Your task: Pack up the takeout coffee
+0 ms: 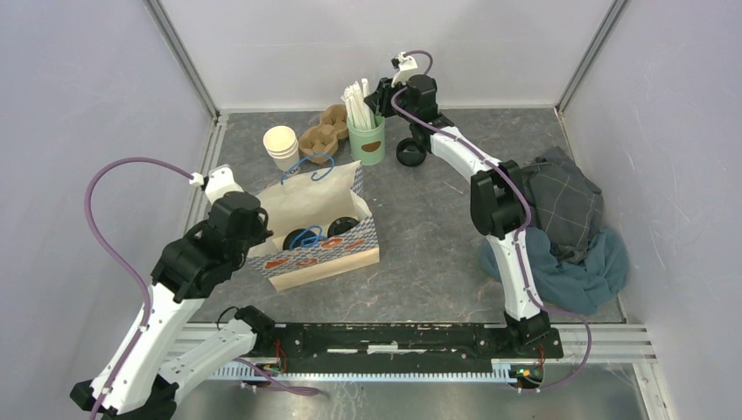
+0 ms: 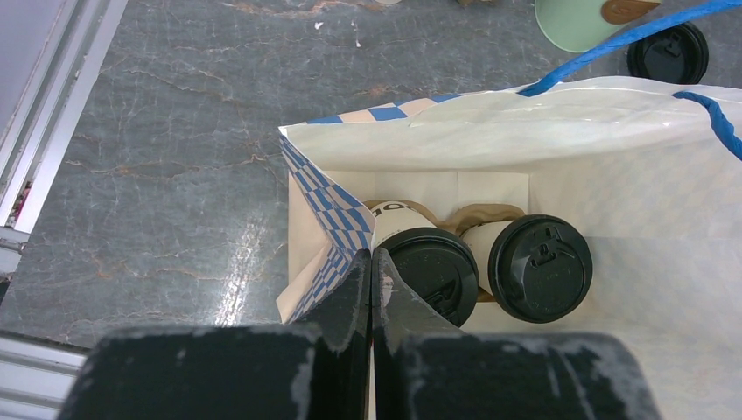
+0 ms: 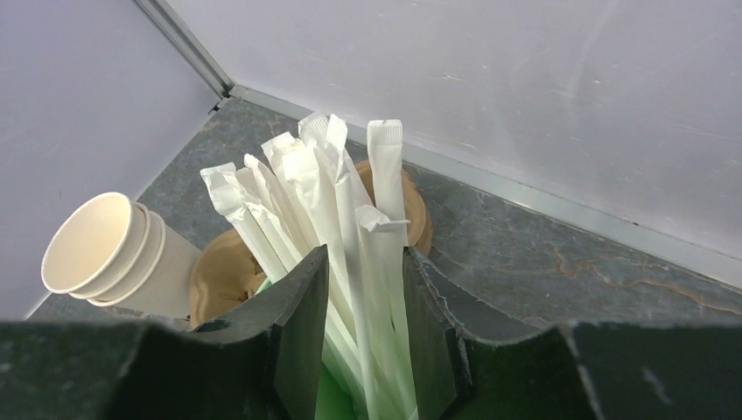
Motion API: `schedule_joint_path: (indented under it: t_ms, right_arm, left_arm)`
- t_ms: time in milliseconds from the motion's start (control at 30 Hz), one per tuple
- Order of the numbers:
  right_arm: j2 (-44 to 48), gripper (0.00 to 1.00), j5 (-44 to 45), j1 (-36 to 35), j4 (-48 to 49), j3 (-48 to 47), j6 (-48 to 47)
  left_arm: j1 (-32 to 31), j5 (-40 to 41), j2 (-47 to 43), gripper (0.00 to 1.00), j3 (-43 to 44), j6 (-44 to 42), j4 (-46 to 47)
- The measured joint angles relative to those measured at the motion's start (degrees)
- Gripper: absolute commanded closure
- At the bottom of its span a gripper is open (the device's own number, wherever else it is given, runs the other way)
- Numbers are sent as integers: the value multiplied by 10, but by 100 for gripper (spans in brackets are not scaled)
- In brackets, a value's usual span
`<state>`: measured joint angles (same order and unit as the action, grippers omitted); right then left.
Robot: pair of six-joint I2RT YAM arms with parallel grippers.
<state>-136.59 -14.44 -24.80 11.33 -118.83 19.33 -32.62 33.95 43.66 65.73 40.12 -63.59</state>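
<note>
Two takeout coffee cups, white with black lids [image 2: 435, 271] [image 2: 540, 267], stand in a brown carrier inside the blue-checked paper bag [image 2: 525, 131]. From above their lids [image 1: 297, 238] [image 1: 344, 226] show in the bag's [image 1: 315, 197] mouth. My left gripper [image 2: 372, 262] is shut on the bag's rim at its left corner [image 1: 258, 234]. My right gripper [image 3: 366, 262] is at the back [image 1: 382, 94], over the green cup [image 1: 367, 142]. Its jaws stand apart on either side of several paper-wrapped straws [image 3: 324, 175].
Stacked lidless white cups [image 1: 281, 144] and an empty cardboard carrier [image 1: 322, 133] stand behind the bag. A loose black lid [image 1: 410, 153] lies right of the green cup. A heap of grey and teal cloth [image 1: 569, 227] fills the right side.
</note>
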Motion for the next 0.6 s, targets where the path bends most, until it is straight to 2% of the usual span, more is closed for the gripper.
schedule_joint_path:
  t_ms: [167, 433, 600]
  right_arm:
    - [-10, 62, -6, 1, 19, -6, 12]
    - [-22, 77, -11, 1, 24, -12, 25]
    - [-22, 82, -16, 1, 28, -17, 30]
  left_arm:
    - [0, 0, 0, 98, 0, 0, 1]
    - [0, 0, -2, 98, -1, 0, 1]
    - [0, 0, -6, 98, -2, 0, 1]
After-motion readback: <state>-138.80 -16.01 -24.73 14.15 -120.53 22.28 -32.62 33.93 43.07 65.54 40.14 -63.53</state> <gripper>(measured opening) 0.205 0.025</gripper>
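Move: Between the right hand's open fingers, or about 1 cm ahead and 1 cm left of them, stands the nearest paper-wrapped straw, its middle some 3 cm below. The green cup holding it is about 1 cm left, level ahead, 11 cm below; the black lid lies roughly 11 cm right, the brown cup carrier 12 cm left and 5 cm farther out. From the left hand the straw is about 38 cm ahead, 23 cm right and some 8 cm lower. Closing in on a single straw, the right hand narrows its fingers to about half their gap while edging roughly 1 cm left and a touch forward, dipping half a centimetre and coming back up. The fingertips end right at the straw's two sides; the wrist barely rolls. The left hand stays put, still pinching the paper bag's left edge. ##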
